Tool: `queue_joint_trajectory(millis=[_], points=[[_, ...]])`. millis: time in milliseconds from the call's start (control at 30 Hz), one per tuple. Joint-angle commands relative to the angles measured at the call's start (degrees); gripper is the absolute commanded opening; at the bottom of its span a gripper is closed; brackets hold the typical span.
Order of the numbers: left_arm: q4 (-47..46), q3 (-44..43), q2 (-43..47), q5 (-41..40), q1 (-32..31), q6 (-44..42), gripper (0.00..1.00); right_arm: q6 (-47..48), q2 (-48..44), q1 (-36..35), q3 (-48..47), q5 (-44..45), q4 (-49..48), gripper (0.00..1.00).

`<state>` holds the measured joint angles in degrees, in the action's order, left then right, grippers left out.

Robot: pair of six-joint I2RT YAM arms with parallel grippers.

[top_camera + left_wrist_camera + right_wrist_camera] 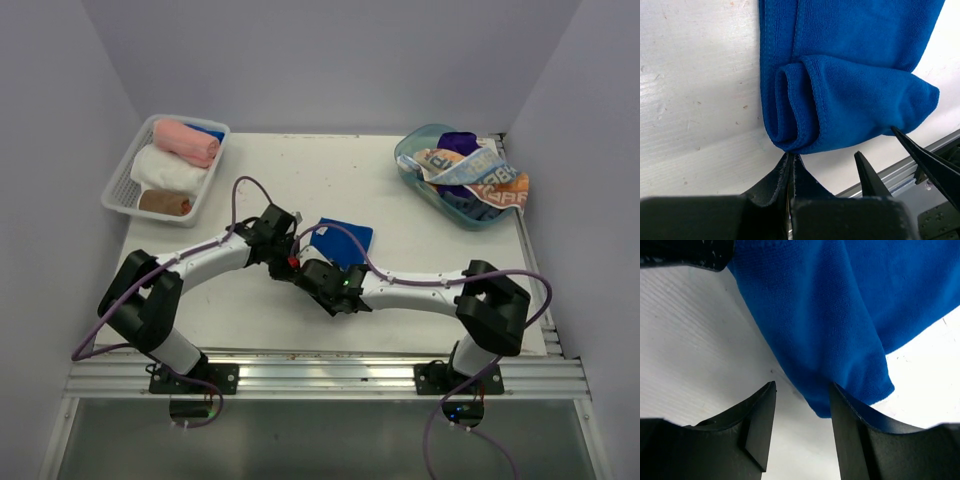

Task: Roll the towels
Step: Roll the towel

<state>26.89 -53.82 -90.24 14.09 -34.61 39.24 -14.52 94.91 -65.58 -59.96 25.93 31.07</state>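
Note:
A royal blue towel [347, 240] lies mid-table, its near end folded over into a loose loop [805, 105]. My left gripper [791, 155] is shut, its tips pinching the bottom edge of that loop. My right gripper [802, 390] stands open just beside it; the towel's near corner [850, 385] hangs between its fingers against the right one, ungripped. From above both grippers [305, 262] meet at the towel's near-left edge. The right gripper's fingers [866, 172] also show in the left wrist view.
A white mesh basket [118, 188] at back left holds rolled pink [186, 141], white [166, 170] and brown [165, 203] towels. A clear teal tub [412, 160] at back right holds loose towels, one printed [482, 178]. A metal rail [330, 375] runs along the near edge.

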Motion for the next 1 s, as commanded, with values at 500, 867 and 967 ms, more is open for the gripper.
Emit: queue_joint_trajectory(millis=[500, 867, 967], points=[[-0.35, 0.47, 1.99, 7.44, 6.12, -5.4, 0.13, 3.02, 1.59, 0.98, 0.73, -2.45, -8.92, 0.0], [-1.23, 3.81, 8.67, 12.19, 8.42, -2.51, 0.76, -1.64, 0.36, 1.95, 0.46, -10.99, -10.15, 0.0], [-4.29, 5.92, 9.55, 12.54, 8.33, 1.09, 0.82, -3.05, 0.01, 2.56, 0.64, -12.66, -10.85, 0.0]])
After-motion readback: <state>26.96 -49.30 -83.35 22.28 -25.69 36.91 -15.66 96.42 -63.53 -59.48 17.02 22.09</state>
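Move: My left hand still pinches the left end of the towel's folded near edge. The spot on that edge where my open right fingers will shut lies about 2 cm ahead of the right hand and 1 cm below it, and roughly 9 cm to the right and 1 cm back of my left hand. From my right hand, the towel's near right corner is about 4 cm right and 2 cm ahead, and its middle about 9 cm ahead and 1 cm left. I push my open right hand about 2 cm forward and 1.5 cm down onto the towel's near edge and pinch it. Then, keeping hold, I draw it some 3 cm left and a little back, rolling the wrist roughly 10 degrees. As the right grip shuts, my left hand eases left, opens wide, lets go of its end and lifts about 2 cm. ##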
